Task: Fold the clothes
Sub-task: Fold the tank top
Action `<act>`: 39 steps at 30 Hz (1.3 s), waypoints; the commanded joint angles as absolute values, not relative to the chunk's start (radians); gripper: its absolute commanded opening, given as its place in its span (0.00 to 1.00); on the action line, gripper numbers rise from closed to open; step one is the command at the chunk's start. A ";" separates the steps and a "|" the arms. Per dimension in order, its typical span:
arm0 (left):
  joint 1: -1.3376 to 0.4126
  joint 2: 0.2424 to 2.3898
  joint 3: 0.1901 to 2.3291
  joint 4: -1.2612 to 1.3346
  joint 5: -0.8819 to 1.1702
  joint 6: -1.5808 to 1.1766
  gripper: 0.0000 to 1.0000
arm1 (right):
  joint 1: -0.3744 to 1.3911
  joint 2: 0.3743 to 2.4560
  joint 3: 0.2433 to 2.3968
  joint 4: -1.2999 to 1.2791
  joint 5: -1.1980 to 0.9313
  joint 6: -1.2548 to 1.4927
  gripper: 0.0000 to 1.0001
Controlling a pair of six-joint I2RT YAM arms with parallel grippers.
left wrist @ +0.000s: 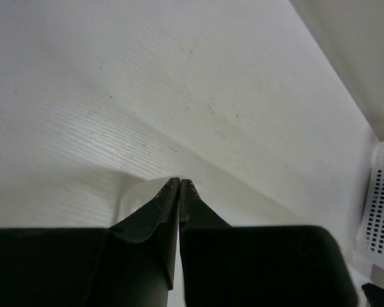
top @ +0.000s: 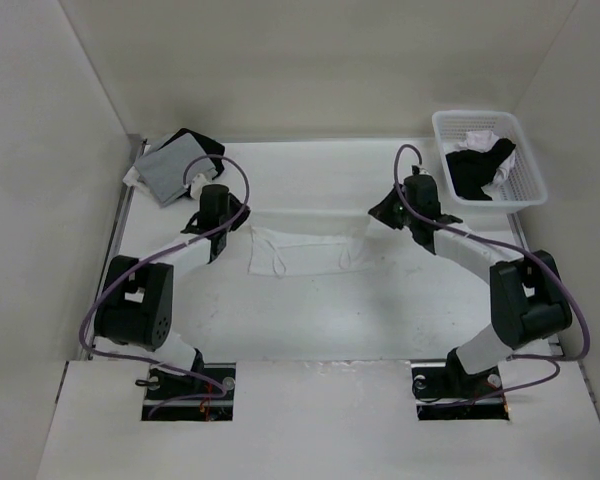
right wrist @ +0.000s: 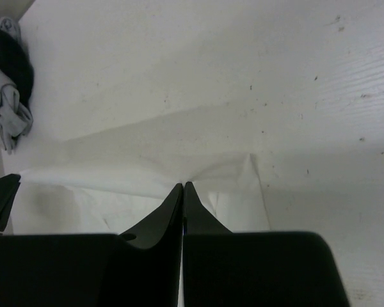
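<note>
The clothes (top: 305, 245), a thin white garment, are stretched across the middle of the table between my two grippers. The far edge is pulled taut, and two thin string loops lie on the near part. My left gripper (top: 242, 213) is shut on the garment's left far corner. In the left wrist view, pale fabric (left wrist: 137, 195) shows beside the closed fingertips (left wrist: 173, 192). My right gripper (top: 380, 214) is shut on the right far corner. In the right wrist view, the cloth (right wrist: 115, 192) puckers toward the right gripper (right wrist: 184, 185).
A white basket (top: 535, 195) holding black and white garments stands at the back right, and its wall (left wrist: 381, 204) shows in the left wrist view. A grey cloth rectangle (top: 175, 170) lies on a black garment (top: 198, 142) at the back left. White walls enclose the table.
</note>
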State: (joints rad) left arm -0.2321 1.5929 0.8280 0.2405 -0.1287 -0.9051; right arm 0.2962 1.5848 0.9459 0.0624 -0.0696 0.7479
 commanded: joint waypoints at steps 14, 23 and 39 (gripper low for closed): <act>-0.260 1.184 0.408 0.393 -0.083 -0.908 0.01 | 0.306 1.293 0.583 0.215 -0.080 0.761 0.01; -0.320 1.081 0.256 0.403 -0.098 -0.902 0.02 | 0.383 1.233 0.451 0.198 -0.032 0.801 0.01; -0.303 0.852 0.179 0.280 -0.143 -0.911 0.22 | 0.516 1.066 0.414 0.006 0.173 0.848 0.30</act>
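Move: Both hands still hold the tank top's lifted edge by its ends, taut between them. The near left corner of its lying part is about 15 cm straight back from the left hand and 8 cm below; the near right corner is about 15 cm straight back from the right hand and 9 cm below. The grey pile lies some 12 cm ahead and 18 cm left of the left hand; the white basket is some 14 cm ahead and 29 cm right of the right hand. Both hands draw the pinched edge back together about 16 cm over the lying part of the tank top, sinking as they go and steepest near the end, to 7 to 9 cm lower at its near edge. There they stop, both pairs of fingers open and let go of the corners, and the hands start to rise, the left by some 2 cm and the right by about 1 cm, with little wrist turn. ##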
